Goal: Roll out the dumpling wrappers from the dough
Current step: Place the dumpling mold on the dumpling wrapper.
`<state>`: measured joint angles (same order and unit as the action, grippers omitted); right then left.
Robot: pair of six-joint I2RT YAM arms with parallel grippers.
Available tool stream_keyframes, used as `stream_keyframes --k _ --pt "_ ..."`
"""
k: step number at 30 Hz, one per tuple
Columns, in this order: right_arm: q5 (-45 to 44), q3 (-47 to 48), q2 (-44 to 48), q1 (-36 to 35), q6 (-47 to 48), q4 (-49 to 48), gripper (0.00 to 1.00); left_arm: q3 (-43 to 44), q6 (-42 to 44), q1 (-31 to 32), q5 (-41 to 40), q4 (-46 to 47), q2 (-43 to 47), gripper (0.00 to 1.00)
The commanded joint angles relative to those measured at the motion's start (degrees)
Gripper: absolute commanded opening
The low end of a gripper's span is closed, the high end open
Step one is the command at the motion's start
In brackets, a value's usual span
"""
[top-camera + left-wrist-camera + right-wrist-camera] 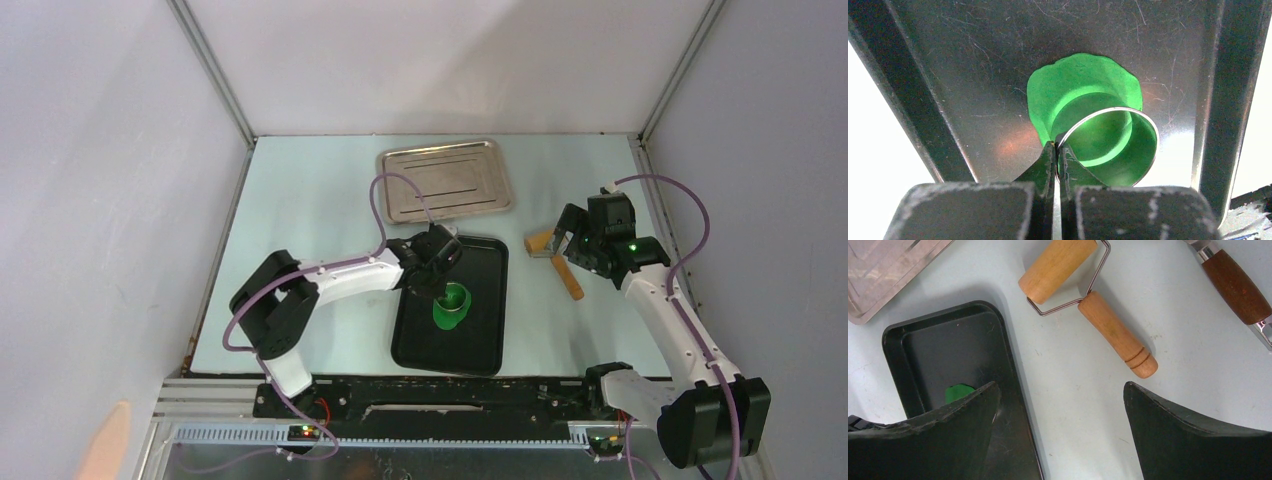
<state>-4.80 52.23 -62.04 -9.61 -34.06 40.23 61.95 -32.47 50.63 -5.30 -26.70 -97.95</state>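
Observation:
The dough (1073, 85) is a flattened bright green sheet lying in the black tray (973, 75). My left gripper (1057, 150) is shut on the rim of a metal ring cutter (1134, 161), which stands on the dough's far part. From above, the dough (441, 318) and the ring (457, 298) sit mid-tray under the left gripper (437, 285). My right gripper (1062, 385) hangs open over bare table beside the tray, holding nothing. The wooden roller (1113, 332) lies just beyond it. Dumpling wrappers are not in view.
A silver tray (445, 180) lies at the back of the table. The roller (560, 265) rests right of the black tray (480, 350), under the right gripper (570, 240). A brown-handled tool (1235, 285) lies past the roller.

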Motion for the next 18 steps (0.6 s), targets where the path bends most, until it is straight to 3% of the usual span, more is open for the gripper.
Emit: stream_keyframes --k 1,7,14,18 --pt "-0.48 0.50 1.40 0.30 -0.21 -0.04 0.95 2.42 1.00 0.15 -1.44 0.55 -0.63 0.01" --pt "0.38 0.46 1.66 0.40 -0.34 -0.06 0.96 3.12 0.69 -0.11 -1.26 -0.53 -1.30 0.20" --pt "0.99 0.49 1.66 0.38 -0.60 -0.02 0.96 3.43 0.56 0.11 -3.04 -2.83 0.64 0.34" --pt "1.53 0.51 1.74 -0.02 -0.78 -0.30 0.96 4.54 0.48 0.12 -1.88 -4.52 3.02 0.35"
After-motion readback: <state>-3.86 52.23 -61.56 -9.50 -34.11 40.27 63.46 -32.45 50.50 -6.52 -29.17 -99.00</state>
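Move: The wrapper lies under my left hand, its middle roughly 5 cm below, 2 cm to the right and 1 cm ahead. On it stands the round metal mold, its left rim already pinched by my left hand, so its middle is about 3 cm right and 2 cm down. The black tray beneath centres about 3 cm right and 1 cm ahead; the metal tray is about 27 cm ahead, 2 cm right. From my right hand the wrapper is some 23 cm left, 4 cm back and 16 cm down. I let go of the mold: with my left hand low over the wrapper, I open my fingers from shut on the rim to about a third of their range, one finger outside the wall and the other inside the ring. My hand all but stays put, easing only about half a centimetre to the left with hardly any tilt. ##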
